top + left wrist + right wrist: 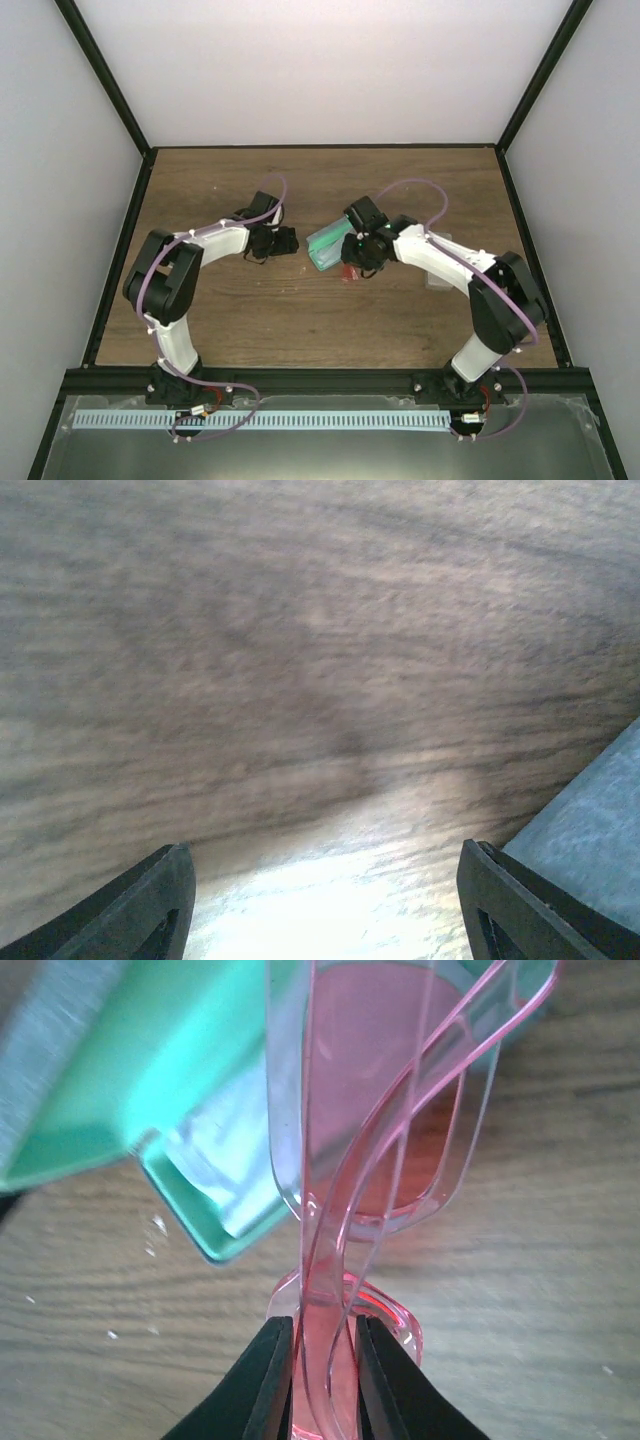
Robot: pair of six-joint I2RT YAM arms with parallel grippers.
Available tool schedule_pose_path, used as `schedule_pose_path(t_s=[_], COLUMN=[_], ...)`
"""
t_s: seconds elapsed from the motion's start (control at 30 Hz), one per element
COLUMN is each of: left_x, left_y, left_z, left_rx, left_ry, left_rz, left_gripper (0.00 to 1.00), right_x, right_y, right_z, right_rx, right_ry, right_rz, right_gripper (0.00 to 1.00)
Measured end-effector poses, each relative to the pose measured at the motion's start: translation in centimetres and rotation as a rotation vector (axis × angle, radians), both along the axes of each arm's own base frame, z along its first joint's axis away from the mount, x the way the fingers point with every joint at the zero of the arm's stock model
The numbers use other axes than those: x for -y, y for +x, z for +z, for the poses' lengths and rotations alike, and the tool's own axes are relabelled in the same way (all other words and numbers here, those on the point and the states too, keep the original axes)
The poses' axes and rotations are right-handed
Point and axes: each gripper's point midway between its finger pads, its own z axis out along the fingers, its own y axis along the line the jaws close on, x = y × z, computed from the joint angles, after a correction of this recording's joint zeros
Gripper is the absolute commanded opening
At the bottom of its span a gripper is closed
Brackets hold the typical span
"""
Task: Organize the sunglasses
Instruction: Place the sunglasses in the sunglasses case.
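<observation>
My right gripper [323, 1325] is shut on the folded translucent pink sunglasses [400, 1160], which stand upright between its black fingers [265, 1380]. Their far end reaches over the rim of an open green-lined case [150, 1070] that lies on the wooden table. In the top view this gripper [358, 252] sits right beside that case [325, 248], with a small reddish bit of the sunglasses [347, 272] showing below it. My left gripper [325, 850] hangs open over bare wood, nothing between its fingers [150, 910]. From above it [272, 241] is left of the case.
A blue-grey surface [600, 850] lies just right of the left gripper's right finger. A pale flat thing [437, 278] lies by the right arm's forearm. Black frame rails [125, 240] and white walls bound the wooden table [300, 320].
</observation>
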Motion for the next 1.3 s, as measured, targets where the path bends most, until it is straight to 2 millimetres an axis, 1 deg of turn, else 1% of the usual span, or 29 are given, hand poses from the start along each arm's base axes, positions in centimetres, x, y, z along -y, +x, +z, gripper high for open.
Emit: schedule_pose_path(t_s=[0.07,0.17,0.3,0.5,0.7,0.9,1.07,1.3], left_x=[-0.5,-1.2,-1.9,-1.9,-1.7,-2.2,-2.3,-2.3], left_y=[-0.6,-1.7,-3.3,-3.7,-4.0,-5.3,-5.6,-5.7], left_z=[0.0,0.0,0.4,2.3,3.0,2.5,2.2,2.1], left_rx=[-0.012,-0.035,-0.064,-0.046,-0.044,-0.050,-0.058,-0.057], left_ry=[0.007,0.014,0.024,0.007,-0.015,-0.014,-0.012,-0.012], left_rz=[0.017,0.029,0.031,0.022,0.011,0.007,0.005,-0.005], left_gripper=[0.75,0.75,0.75,0.76,0.76,0.78,0.78,0.78], right_x=[-0.8,-1.7,-1.7,-1.9,-2.8,-3.7,-4.4,-4.8], right_y=[1.3,2.6,3.2,3.6,4.9,5.5,5.5,5.8], right_z=[0.5,0.7,0.0,-0.8,-1.3,-2.7,-3.5,-3.7], right_rx=[0.019,0.030,0.006,-0.039,-0.064,-0.103,-0.138,-0.154], right_ry=[0.018,0.047,0.054,0.082,0.133,0.173,0.196,0.231], right_rz=[-0.024,-0.069,-0.152,-0.286,-0.392,-0.473,-0.517,-0.564], right_gripper=[0.11,0.15,0.16,0.15,0.16,0.16,0.16,0.18])
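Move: Ahead of the right hand, which already holds the folded sunglasses, the open sunglasses case lies askew, its middle about 7 cm farther out, 5 cm to the left and 7 cm lower; the cloth inside it is some 6 cm ahead and 4 cm left. The closed grey case stands about 23 cm to the right hand's right and 3 cm farther out. From the left hand, the sunglasses case is about 12 cm to the right, roughly level fore and aft and slightly lower. Carrying the sunglasses forward and left over the open case, the right hand covers about 7 cm and sinks nearly 4, mostly late, while turning some 30 degrees clockwise to line them up with the slanted tray; its fingers keep their pinch. The empty left hand, fingers still wide, draws back about 6 cm and rises a little, away from the case. ##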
